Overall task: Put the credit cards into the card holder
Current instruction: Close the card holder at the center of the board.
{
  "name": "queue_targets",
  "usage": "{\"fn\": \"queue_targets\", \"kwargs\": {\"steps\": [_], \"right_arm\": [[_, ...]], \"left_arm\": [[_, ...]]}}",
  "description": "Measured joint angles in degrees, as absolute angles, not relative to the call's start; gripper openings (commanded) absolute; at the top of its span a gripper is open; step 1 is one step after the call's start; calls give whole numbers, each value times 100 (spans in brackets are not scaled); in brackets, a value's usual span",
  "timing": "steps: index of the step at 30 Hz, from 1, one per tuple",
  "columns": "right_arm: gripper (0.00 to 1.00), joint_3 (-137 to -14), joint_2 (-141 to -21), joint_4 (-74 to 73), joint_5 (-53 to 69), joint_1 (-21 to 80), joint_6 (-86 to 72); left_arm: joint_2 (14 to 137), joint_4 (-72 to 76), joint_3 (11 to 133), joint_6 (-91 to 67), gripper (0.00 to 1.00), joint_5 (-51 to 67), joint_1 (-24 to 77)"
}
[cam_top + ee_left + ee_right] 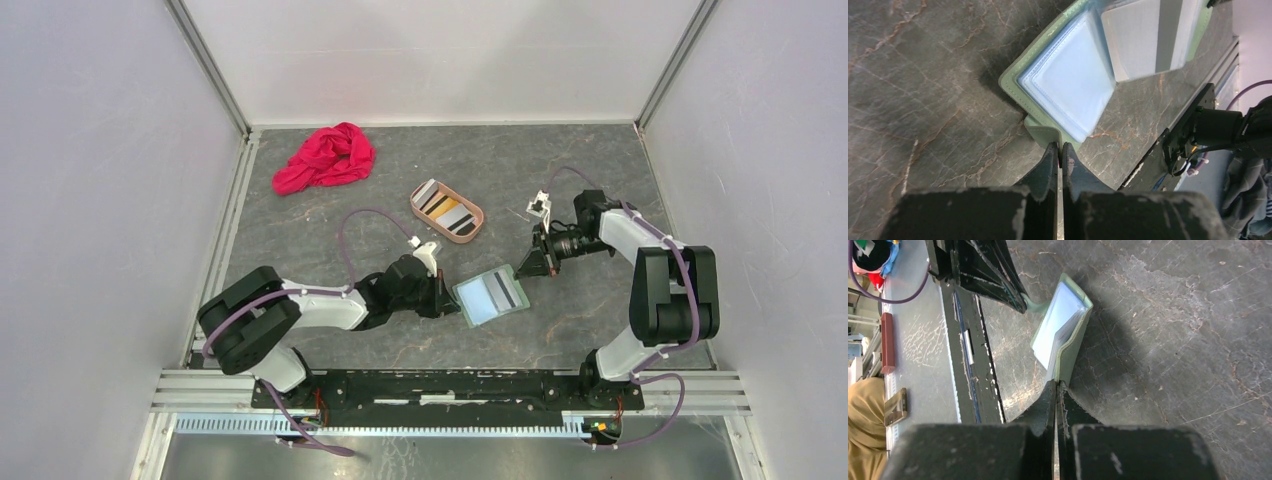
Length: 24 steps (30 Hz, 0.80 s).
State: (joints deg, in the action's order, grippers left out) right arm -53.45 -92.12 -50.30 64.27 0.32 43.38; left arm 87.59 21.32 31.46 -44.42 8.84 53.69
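Note:
The card holder point(488, 297) lies spread open mid-table, sage-green outside and light blue inside. A pale card with a dark stripe point(503, 288) shows on its right half. My left gripper point(452, 297) is shut on the green snap tab point(1040, 134) at the holder's point(1068, 85) left edge. My right gripper point(518, 270) is shut on the holder's point(1060, 322) opposite green edge, which it holds raised off the table. Several more credit cards point(443, 208), orange, grey and white, lie in the tray behind.
The pinkish-tan oval tray point(470, 232) sits just behind the holder. A red cloth point(325, 158) lies bunched at the back left. The black base rail point(440, 385) runs along the near edge, and walls close in on both sides.

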Motion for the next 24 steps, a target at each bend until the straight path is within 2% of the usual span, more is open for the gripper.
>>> {"fn": "queue_targets", "kwargs": {"steps": [7,13,24], "right_arm": [[0,-5221,-9024,-4106,5610,163,3107],[1,-5096,-8608,-3262,4744,838,1986],[4,-5118,-8606,-2689,4416,1907,897]], "left_arm": [[9076,2768,3061,-4678,2,1094,5369],[9240,3122,2976,-4853,2,1118,5367],[9240,3304,2709,-4869,2,1107,5253]]}}
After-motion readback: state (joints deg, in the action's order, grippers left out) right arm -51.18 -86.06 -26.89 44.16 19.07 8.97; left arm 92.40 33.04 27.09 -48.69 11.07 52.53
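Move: The card holder lies open, its middle roughly 5 cm to the right hand's left, 4 cm nearer the base and 6 cm below; the right fingertips are already at its raised right cover edge. Its tab, already pinched by the left hand, is about 11 cm left of the right hand and 6 cm nearer; the card tray is some 13 cm left and 13 cm farther out. From the left hand, the holder's middle is 7 cm right and 2 cm ahead. Forward and slightly down first, then leftward by about 6 cm, the right hand carries the raised cover edge over towards the left half, shut fingertips staying at that edge and dipping some 15 degrees. The left hand keeps its pinch on the tab, easing about 1 cm right and back again while sinking 1.5 cm. ##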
